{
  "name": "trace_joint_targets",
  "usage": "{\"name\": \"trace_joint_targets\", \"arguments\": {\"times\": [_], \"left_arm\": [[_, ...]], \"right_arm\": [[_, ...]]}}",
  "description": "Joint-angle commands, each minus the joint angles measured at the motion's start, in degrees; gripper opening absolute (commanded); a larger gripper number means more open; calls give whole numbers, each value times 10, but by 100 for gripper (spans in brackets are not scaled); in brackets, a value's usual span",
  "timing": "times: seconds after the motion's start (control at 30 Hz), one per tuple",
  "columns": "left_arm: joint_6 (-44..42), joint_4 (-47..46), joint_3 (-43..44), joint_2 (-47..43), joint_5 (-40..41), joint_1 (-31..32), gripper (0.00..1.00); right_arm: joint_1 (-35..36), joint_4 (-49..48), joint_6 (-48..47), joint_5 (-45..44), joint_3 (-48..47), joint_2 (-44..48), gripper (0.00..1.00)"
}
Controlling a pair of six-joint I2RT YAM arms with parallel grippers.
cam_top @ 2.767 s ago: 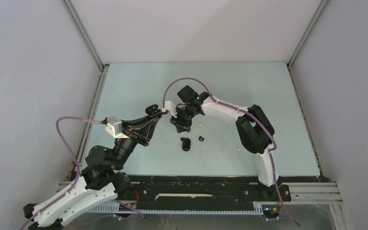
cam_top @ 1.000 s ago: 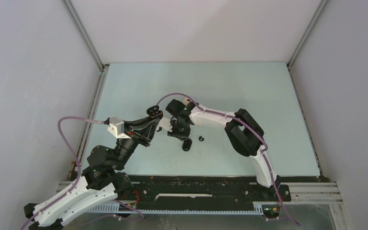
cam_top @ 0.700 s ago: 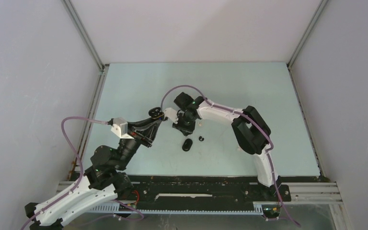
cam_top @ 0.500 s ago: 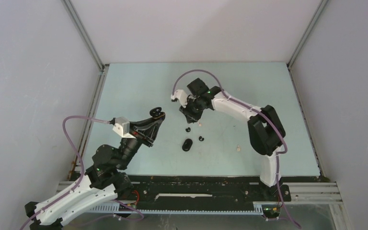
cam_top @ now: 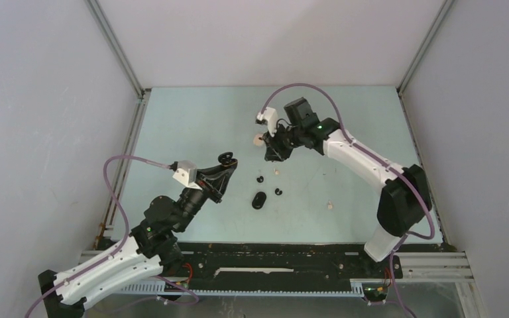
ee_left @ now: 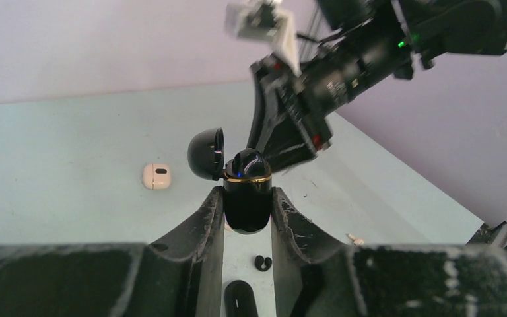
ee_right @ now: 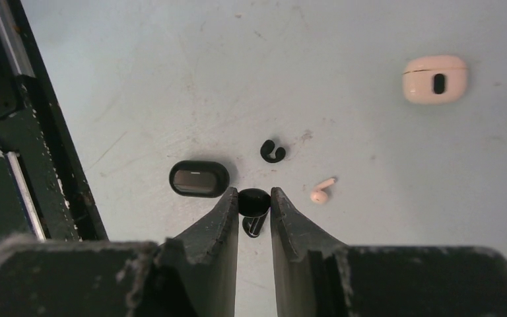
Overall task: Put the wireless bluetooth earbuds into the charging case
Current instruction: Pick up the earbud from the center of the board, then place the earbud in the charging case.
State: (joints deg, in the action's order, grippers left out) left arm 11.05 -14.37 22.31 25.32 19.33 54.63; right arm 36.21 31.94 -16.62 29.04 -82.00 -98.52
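Note:
My left gripper (cam_top: 228, 161) is shut on the black charging case (ee_left: 246, 201). The case has a gold rim, stands upright above the table, and its lid (ee_left: 206, 154) hangs open to the left. My right gripper (cam_top: 270, 156) hovers farther back and to the right, apart from the case. It is shut on a small glossy black earbud (ee_right: 253, 199). More black earbuds (cam_top: 260, 179) (cam_top: 278, 192) lie loose on the table, and the nearer-left one also shows in the right wrist view (ee_right: 272, 150). A beige earbud (ee_right: 322, 191) lies beside them.
A closed black pebble case (cam_top: 259, 199) lies near the front middle of the table. A beige case (cam_top: 258, 139) sits just left of the right gripper. Another beige earbud (cam_top: 330, 206) lies to the right. The black base rail (ee_right: 33, 132) runs along the near edge.
My right gripper has pulled back from beside the held case and risen. The left arm has shifted the case slightly right. A black earbud now shows where the gripper was.

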Motion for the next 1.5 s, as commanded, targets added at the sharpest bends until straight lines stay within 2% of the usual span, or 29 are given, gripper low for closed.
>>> {"name": "trace_joint_targets", "arguments": {"times": [0.0, 0.3, 0.4, 0.53, 0.67, 0.87, 0.97, 1.17, 1.3, 1.47], "left_arm": [[0, -50, 3, 20, 5, 2, 0], [24, -155, -19, 110, -11, 3, 0], [27, -245, -33, 146, -15, 8, 0], [-10, -379, -49, 211, -17, 15, 0], [-26, -489, -45, 287, -57, 18, 0], [2, -652, -57, 372, -100, 33, 0], [7, -668, -51, 389, -99, 53, 0], [31, -736, -41, 423, -87, 72, 0], [17, -736, -33, 427, -76, 80, 0], [15, -736, -26, 429, -83, 81, 0]], "right_arm": [[-28, -27, 14, 49, 8, 79, 0], [-64, 3, -37, 58, 3, 176, 0], [-71, 1, -15, 42, -22, 223, 0], [-78, -17, 26, 52, -5, 283, 0], [-60, -133, 60, 6, 78, 371, 0], [-7, -304, 135, -103, 196, 454, 0], [35, -393, 139, -170, 248, 475, 0], [104, -526, 102, -212, 345, 500, 0], [125, -563, 97, -222, 369, 506, 0], [129, -558, 109, -224, 380, 510, 0]]}}
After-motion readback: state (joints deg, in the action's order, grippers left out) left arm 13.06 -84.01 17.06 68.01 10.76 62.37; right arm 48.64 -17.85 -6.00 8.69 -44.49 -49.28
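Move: The open black charging case, held in the left hand, lies from the right hand's held earbud about 8 cm back, 9 cm left and 12 cm higher; so from the left hand the earbud is 8 cm ahead, 9 cm right and 12 cm below. On the table some 15 cm beneath the right hand, a spare black case sits 5 cm back and 3 cm left of it, a loose black earbud 2 cm ahead and 3 cm left, a pink earbud 4 cm ahead and 2 cm right. The earbud, still pinched in the right fingers, is lifted about 20 cm and drawn back some 9 cm, swinging right and then partly left again, while the wrist tips the fingers up from slanting down to slightly above level. The case, kept in the left grip, dips forward a little, then goes right about 10 cm towards the earbud, rising and easing back as the wrist turns clockwise. ##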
